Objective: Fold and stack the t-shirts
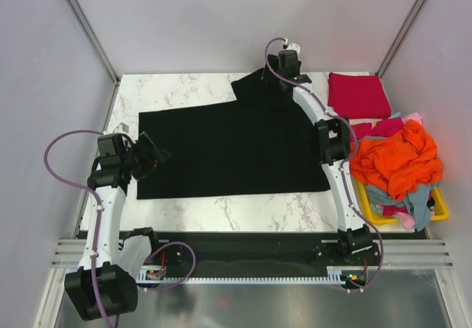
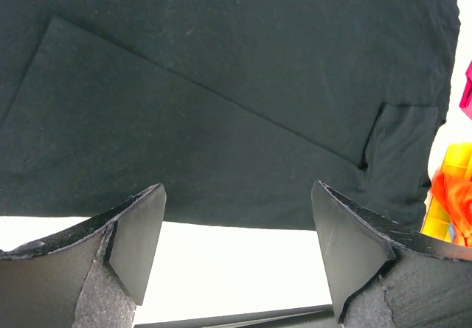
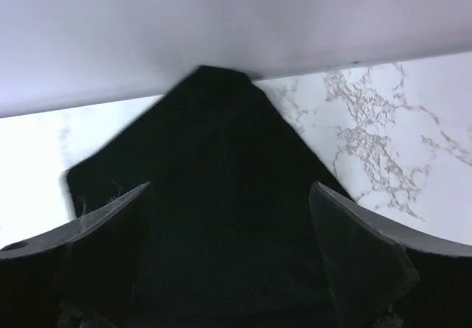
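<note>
A large black t-shirt (image 1: 228, 147) lies spread flat on the marble table, one sleeve (image 1: 254, 88) reaching toward the back. My left gripper (image 1: 155, 155) hovers at the shirt's left edge, open and empty; in the left wrist view its gripper (image 2: 237, 188) has bare table between the fingers and the black t-shirt (image 2: 221, 85) just past the tips. My right gripper (image 1: 280, 74) hangs over the back sleeve, and the right wrist view shows this gripper (image 3: 230, 186) open above the black cloth (image 3: 221, 217), holding nothing. A folded crimson t-shirt (image 1: 359, 94) lies at the back right.
A yellow basket (image 1: 438, 211) at the right edge holds a heap of orange (image 1: 394, 158), light blue (image 1: 385, 195) and pink (image 1: 413, 117) t-shirts. Grey walls close in the table on the left, back and right. Bare marble (image 1: 243, 210) shows in front of the black shirt.
</note>
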`<state>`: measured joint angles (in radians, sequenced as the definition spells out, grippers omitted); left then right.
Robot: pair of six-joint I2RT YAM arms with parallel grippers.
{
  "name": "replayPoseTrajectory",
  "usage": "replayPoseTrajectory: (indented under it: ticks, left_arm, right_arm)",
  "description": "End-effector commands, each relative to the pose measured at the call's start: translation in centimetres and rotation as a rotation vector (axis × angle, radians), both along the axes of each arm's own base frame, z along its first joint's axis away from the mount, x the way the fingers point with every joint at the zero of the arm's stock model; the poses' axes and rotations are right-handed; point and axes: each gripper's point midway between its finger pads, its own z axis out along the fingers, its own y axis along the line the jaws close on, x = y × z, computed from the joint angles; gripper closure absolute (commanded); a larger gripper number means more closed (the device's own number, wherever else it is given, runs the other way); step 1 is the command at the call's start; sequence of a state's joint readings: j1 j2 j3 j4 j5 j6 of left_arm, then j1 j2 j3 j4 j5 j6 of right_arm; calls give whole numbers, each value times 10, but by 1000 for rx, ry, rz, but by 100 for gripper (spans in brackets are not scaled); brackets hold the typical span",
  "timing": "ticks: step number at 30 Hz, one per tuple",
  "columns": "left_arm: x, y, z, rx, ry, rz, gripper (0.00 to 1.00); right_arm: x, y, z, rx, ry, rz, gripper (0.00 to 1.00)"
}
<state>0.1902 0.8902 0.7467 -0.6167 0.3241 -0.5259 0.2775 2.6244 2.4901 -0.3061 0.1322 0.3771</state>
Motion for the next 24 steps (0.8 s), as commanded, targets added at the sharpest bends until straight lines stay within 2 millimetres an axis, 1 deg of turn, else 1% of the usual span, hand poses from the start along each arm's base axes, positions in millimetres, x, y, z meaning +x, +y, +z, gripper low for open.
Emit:
replayPoseTrajectory:
  ticks: [1, 2, 3, 4, 5, 6, 7, 10, 13, 14, 15, 17, 18, 19, 20, 21, 22, 23, 24]
  left_arm:
    - [6, -6, 11, 7, -71, -70, 13]
    - [6, -7, 11, 7, -71, -73, 13]
    - [6, -8, 11, 6, -70, -78, 13]
    - [6, -8, 10, 6, -66, -79, 13]
    - [6, -10, 9, 2, -62, -87, 14]
    - [6, -10, 8, 2, -59, -88, 14]
    - [7, -10, 7, 1, -56, -87, 14]
    - [7, -11, 6, -2, -49, -89, 14]
    - [7, -10, 5, -1, -46, -88, 14]
    - [7, -10, 5, 0, -49, -87, 14]
    - [7, -10, 5, 0, -47, -87, 14]
    - [7, -10, 6, 2, -50, -86, 14]
    - [7, -10, 6, 2, -51, -86, 14]
    - [7, -10, 6, 2, -51, -86, 14]
    - [7, -10, 6, 3, -51, -85, 14]
    - [6, -10, 6, 2, -53, -86, 14]
    - [7, -10, 6, 3, -54, -86, 14]
    - [7, -9, 7, 5, -57, -86, 14]
    - [6, -10, 8, 4, -60, -86, 14]
  right_arm:
    - [37, -10, 3, 19, -171, -95, 6]
    - [41, -10, -11, 26, -157, -96, 6]
    - [45, -7, -18, 63, -158, -99, 7]
    - [46, -5, -35, 71, -142, -96, 7]
    - [45, -5, -42, 76, -137, -100, 7]
    - [46, -2, -42, 93, -155, -103, 8]
    - [43, -3, -54, 89, -132, -104, 8]
    - [39, 6, -73, 109, -82, -84, 8]
    - [21, 9, -92, 116, 26, -68, 8]
    - [11, 10, -101, 114, 72, -67, 7]
    - [-6, 6, -111, 102, 131, -71, 6]
    - [-28, 1, -122, 108, 203, -83, 6]
    - [-54, -5, -132, 97, 268, -94, 5]
    - [-68, -9, -136, 98, 299, -102, 5]
    - [-79, -6, -134, 116, 300, -98, 5]
    - [-110, -11, -136, 114, 344, -93, 5]
    - [-123, -11, -134, 112, 354, -83, 5]
    - [-136, -6, -129, 108, 354, -65, 4]
    - [-159, -7, -121, 97, 363, -40, 4]
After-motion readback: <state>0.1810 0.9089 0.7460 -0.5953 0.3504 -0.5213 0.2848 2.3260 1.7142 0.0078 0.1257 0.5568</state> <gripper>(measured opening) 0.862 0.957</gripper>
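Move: The black t-shirt's far sleeve lies under and just beyond the open right hand: its middle is about 3 cm ahead, 4 cm left and 10 cm below. The folded red t-shirt sits some 24 cm to this hand's right and 4 cm back, while the black shirt's body centres roughly 31 cm back and 11 cm left, both on the table. From the left hand, that sleeve is about 45 cm ahead and 28 cm right, 13 cm lower. Spread fingertips of the right hand come down onto the black shirt beside its far sleeve and drag the cloth back, away from the wall. The hand first drops about 8 cm while easing 3 cm forward, pauses low, then sweeps some 12 cm back towards the base at nearly the same height, fingers staying wide open and tipping about 10 degrees further down. ##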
